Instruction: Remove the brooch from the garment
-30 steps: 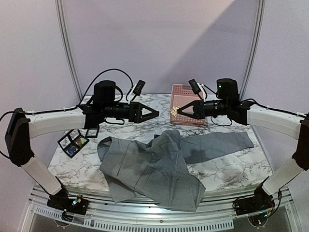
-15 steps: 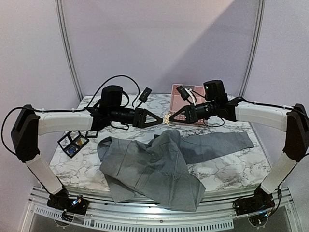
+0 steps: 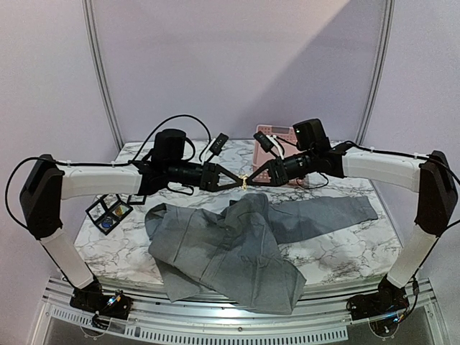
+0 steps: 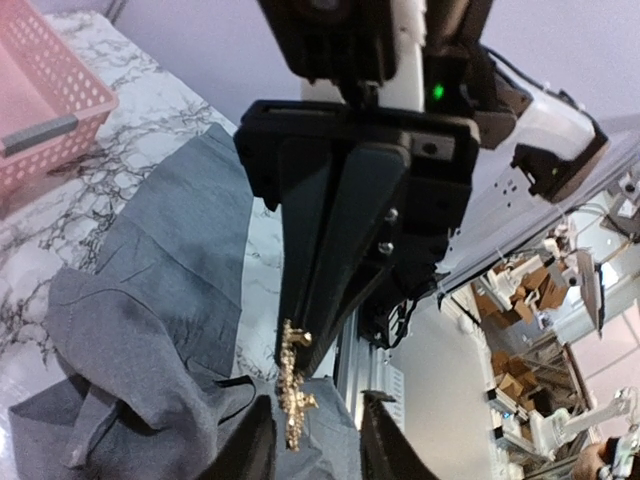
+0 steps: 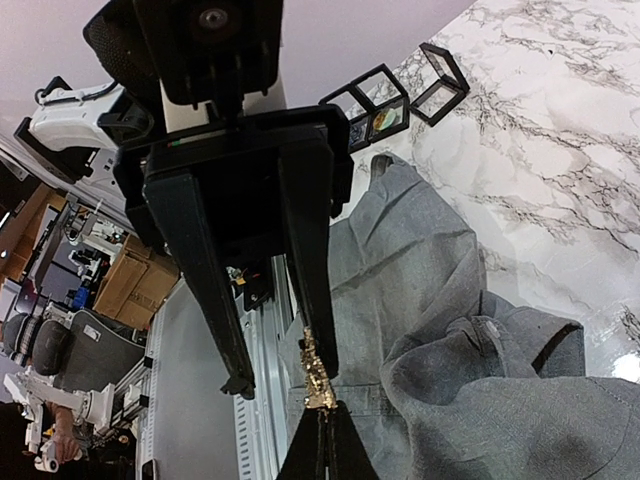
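Observation:
The small gold brooch (image 3: 244, 180) hangs in mid-air above the grey garment (image 3: 223, 251), free of the cloth. My right gripper (image 3: 249, 180) is shut on one end of it; the right wrist view has the brooch (image 5: 318, 378) sticking out from the closed tips (image 5: 325, 410). My left gripper (image 3: 239, 180) faces it tip to tip and is open. The brooch (image 4: 293, 395) sits between its two fingers (image 4: 250, 445), against one finger while the other stands apart. The garment (image 4: 150, 330) lies crumpled on the marble table below.
A pink basket (image 3: 271, 138) stands at the back of the table, partly behind my right arm. Black-framed display boxes (image 3: 109, 212) sit at the left edge. The garment's lower folds hang over the table's front edge (image 3: 237, 295).
Both arms have swung toward each other over the garment. The right gripper carried the brooch leftward from over the basket, and the left gripper's jaws have narrowed around it.

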You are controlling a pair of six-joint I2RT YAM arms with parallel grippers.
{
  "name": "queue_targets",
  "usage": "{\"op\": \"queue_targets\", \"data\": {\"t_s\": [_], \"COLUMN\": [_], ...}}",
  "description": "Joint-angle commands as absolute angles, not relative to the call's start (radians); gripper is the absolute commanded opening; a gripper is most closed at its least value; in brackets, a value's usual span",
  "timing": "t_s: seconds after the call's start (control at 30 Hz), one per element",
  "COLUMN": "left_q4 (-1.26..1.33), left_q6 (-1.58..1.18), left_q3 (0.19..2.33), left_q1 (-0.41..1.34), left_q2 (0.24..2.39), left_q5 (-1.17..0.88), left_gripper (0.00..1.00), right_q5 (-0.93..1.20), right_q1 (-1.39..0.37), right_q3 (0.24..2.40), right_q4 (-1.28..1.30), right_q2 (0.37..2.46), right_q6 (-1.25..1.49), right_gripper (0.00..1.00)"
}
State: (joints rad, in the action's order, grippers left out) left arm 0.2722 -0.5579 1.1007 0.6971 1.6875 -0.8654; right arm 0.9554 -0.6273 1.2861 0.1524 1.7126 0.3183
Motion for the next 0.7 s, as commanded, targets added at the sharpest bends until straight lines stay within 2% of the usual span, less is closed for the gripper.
{"op": "queue_targets", "data": {"t_s": [0.0,0.3,0.47,0.5,0.6,0.67], "left_q4": [0.284,0.287,0.297,0.302,0.327,0.333], "left_q6": [-0.558,-0.567,-0.570,-0.575,-0.589,-0.589], "left_q3": [1.124,1.129,1.127,1.127,1.123,1.121], "left_q1": [0.710,0.709,0.709,0.709,0.705,0.699], "left_q2": [1.708,1.720,1.721,1.720,1.715,1.706], "left_q5": [-0.880,-0.895,-0.900,-0.902,-0.916,-0.920], "left_gripper": [0.23,0.00,0.00,0.00,0.00,0.00], "right_q5": [0.953,0.942,0.884,0.862,0.807,0.770], "right_q1": [-0.635,-0.637,-0.639,-0.641,-0.642,-0.642], "right_q3": [1.313,1.313,1.299,1.287,1.234,1.190], "right_q4": [0.192,0.201,0.187,0.171,0.088,0.033], "right_q2": [1.731,1.732,1.716,1.704,1.648,1.603], "right_q6": [0.286,0.280,0.269,0.268,0.275,0.280], "right_gripper": [0.00,0.00,0.00,0.03,0.24,0.29]}}
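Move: Between the two facing grippers, the brooch is still pinched in the right fingers, about 1 cm to the left of the right hand point and level with it. From the left hand, the brooch is some 1 cm to the right, already between its half-open fingers, which are about 2 cm left of the right hand. The garment's raised fold is roughly 18 cm below the left hand, 3 cm ahead and 3 cm right; the pink basket is about 25 cm ahead of it, 16 cm right and 20 cm down. Closing almost in place, the left fingers go from a third open to practically shut and pinch the brooch, while the shut right fingers keep their hold. Only once the left grip is on do the right fingers spread to about a quarter open to let go. Both hands sink together by less than 1 cm, wrists nearly unturned. ##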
